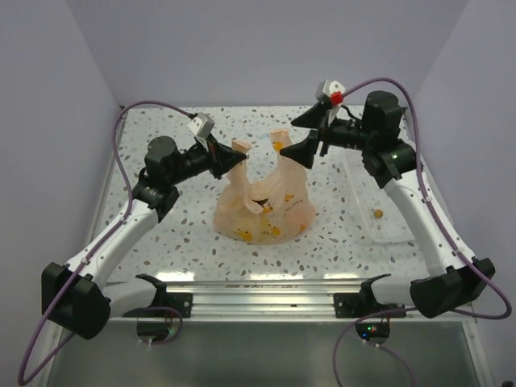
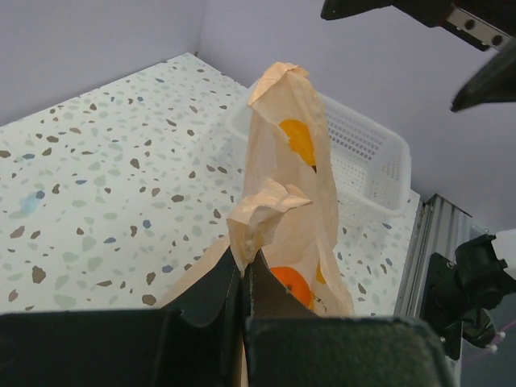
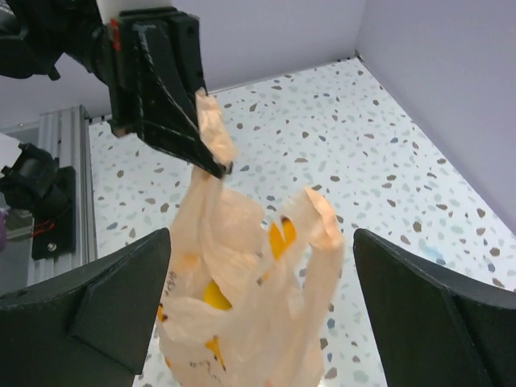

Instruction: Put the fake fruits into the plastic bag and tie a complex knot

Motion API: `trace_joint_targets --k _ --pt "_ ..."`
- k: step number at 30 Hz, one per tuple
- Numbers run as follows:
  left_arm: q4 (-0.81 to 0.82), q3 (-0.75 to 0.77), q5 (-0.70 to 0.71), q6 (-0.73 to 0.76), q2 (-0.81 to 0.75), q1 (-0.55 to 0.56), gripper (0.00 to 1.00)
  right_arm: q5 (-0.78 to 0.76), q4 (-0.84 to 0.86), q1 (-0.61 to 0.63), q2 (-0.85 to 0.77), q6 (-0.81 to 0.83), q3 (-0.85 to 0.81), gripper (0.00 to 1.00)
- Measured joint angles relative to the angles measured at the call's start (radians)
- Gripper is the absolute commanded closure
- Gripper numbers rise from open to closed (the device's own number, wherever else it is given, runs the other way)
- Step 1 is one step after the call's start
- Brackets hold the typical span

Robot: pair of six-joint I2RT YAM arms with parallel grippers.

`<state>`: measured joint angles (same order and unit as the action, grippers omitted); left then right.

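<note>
The peach plastic bag (image 1: 262, 201) stands in the middle of the table, with fake fruits (image 1: 274, 231) showing yellow and orange through its film. My left gripper (image 1: 238, 155) is shut on the bag's left handle (image 2: 266, 205) and holds it up. A round orange fruit (image 2: 292, 284) sits just behind its fingertips. My right gripper (image 1: 287, 138) is wide open, its fingers still short of the bag's right handle (image 3: 322, 218). That handle stands up on its own. No knot shows.
A white plastic tray (image 1: 387, 230) lies at the right of the table, under the right arm, with a small orange piece (image 1: 377, 214) in it. An aluminium rail (image 1: 258, 294) runs along the near edge. Walls close in the table's left, back and right.
</note>
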<state>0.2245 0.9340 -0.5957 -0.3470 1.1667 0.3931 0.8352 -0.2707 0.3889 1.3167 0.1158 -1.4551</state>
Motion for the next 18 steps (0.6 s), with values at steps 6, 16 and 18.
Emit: trace_joint_targets --k 6,16,18 --pt "0.016 0.0 -0.091 -0.001 0.007 0.0 1.0 0.259 -0.164 -0.237 0.042 0.173 0.006 0.01" --pt "0.022 0.009 -0.153 -0.009 0.052 0.0 1.0 0.433 -0.331 -0.233 0.201 0.513 0.075 0.01" --pt "0.023 0.02 -0.164 -0.008 0.061 0.0 1.0 0.442 -0.291 -0.222 0.217 0.504 0.089 0.01"
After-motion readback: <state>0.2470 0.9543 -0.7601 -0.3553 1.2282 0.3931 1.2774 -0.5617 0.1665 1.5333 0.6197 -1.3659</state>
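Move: The bag's free right ear stands almost straight below the right hand, about 10 cm down, some 3 cm ahead and barely 1 cm to its right. The left ear, already pinched by the left fingers, is about 14 cm to the right hand's left, level fore-and-aft and 8 cm lower; the bag body is 5 cm left and roughly 32 cm below. From the left hand, the free ear is about 13 cm right, 2 cm ahead and slightly lower. First out to the right by about 6 cm, then mostly straight down some 12 cm with a slight drift back left, the right hand comes down beside the bag's free right ear, fingers staying wide open and pointing left at it while the wrist turns about 15 degrees counter-clockwise. The left hand keeps its pinch on the left ear, easing a couple of centimetres right and back and turning slightly clockwise. ##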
